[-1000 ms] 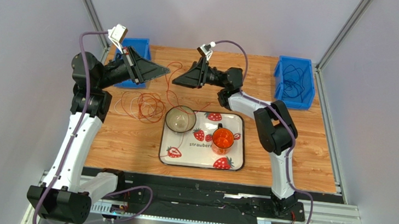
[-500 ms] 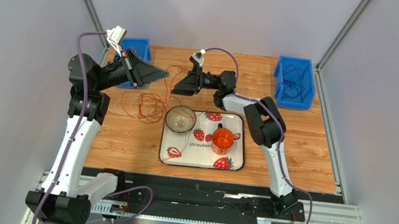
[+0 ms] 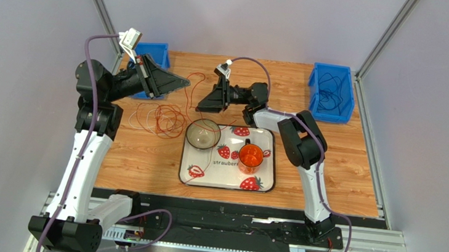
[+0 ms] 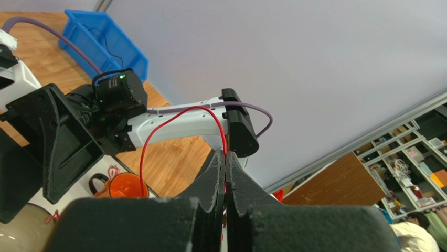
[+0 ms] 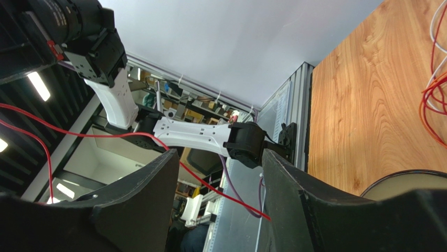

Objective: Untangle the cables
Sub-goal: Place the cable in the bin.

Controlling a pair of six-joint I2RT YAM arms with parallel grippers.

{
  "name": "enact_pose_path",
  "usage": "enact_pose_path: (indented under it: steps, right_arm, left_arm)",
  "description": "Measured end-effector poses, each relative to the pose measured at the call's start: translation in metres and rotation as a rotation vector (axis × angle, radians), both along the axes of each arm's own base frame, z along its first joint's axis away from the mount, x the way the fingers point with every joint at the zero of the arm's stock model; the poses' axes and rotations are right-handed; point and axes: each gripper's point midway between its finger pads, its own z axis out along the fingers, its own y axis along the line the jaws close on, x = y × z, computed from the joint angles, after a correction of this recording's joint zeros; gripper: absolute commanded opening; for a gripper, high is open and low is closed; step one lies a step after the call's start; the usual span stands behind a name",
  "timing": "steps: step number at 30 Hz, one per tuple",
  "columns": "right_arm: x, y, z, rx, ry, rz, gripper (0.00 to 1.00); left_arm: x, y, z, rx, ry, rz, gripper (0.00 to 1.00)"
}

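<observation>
A tangle of thin orange, red and white cables (image 3: 164, 120) lies on the wooden table left of the bowl. My left gripper (image 3: 186, 83) hangs above it, shut on a red cable (image 4: 151, 131) that rises from between its fingertips (image 4: 225, 157) and arcs down toward the tray. Just to the right, my right gripper (image 3: 200, 106) is lifted above the bowl and stands open. In the right wrist view the same red cable (image 5: 210, 181) crosses slantwise through the gap between that gripper's fingers (image 5: 152, 189) without being pinched. More loops (image 5: 434, 89) show at that view's right edge.
A beige bowl (image 3: 202, 134) and an orange cup (image 3: 250, 156) stand on a strawberry-print tray (image 3: 265, 182). A blue bin (image 3: 332, 92) holding dark cables sits at the back right. Another blue bin (image 3: 155, 53) sits back left behind the left arm.
My right gripper has dropped lower and nearer the bowl, tilting its wrist, and its jaws have narrowed slightly. The left gripper has stayed shut on the red cable, almost still.
</observation>
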Motion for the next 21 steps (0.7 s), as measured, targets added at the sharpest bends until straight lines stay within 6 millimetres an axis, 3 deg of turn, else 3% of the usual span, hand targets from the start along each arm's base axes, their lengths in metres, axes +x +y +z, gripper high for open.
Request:
enact_pose_path:
  steps: [5,12,19,21]
  right_arm:
    - [-0.012,0.0,0.007,0.004,-0.025,0.016,0.58]
    - [-0.029,0.0,-0.002,-0.017,-0.017,0.045,0.52]
    - [-0.039,0.001,-0.002,-0.023,-0.025,0.065,0.31]
    - [-0.042,0.001,0.0,-0.02,-0.033,0.07,0.18]
  left_arm:
    - [-0.001,0.0,0.004,0.002,-0.016,0.001,0.0]
    - [0.001,0.0,0.007,0.012,-0.026,0.005,0.0]
    - [0.004,0.0,0.005,0.016,-0.022,0.01,0.0]
    - [0.005,0.0,0.005,0.017,-0.021,0.01,0.0]
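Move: The red cable strand hanging from the left hand passes between the right hand's open fingertips, about 2 cm back of the hand point and level with it. The bowl stands some 3 cm back and 19 cm below that hand, the mug about 9 cm back and 18 cm to the right, the cable pile roughly 13 cm left and 1 cm ahead, both around 20 cm lower. From the left hand, that strand is some 8 cm ahead and 21 cm below. The red strand stays between the right hand's fingertips as the fingers draw together around it, from roughly two-thirds open to a third. Meanwhile the right hand slides about 4 cm straight back at near-constant height, in over the bowl. Above it, the left hand keeps its shut grip on the cable and barely shifts. ##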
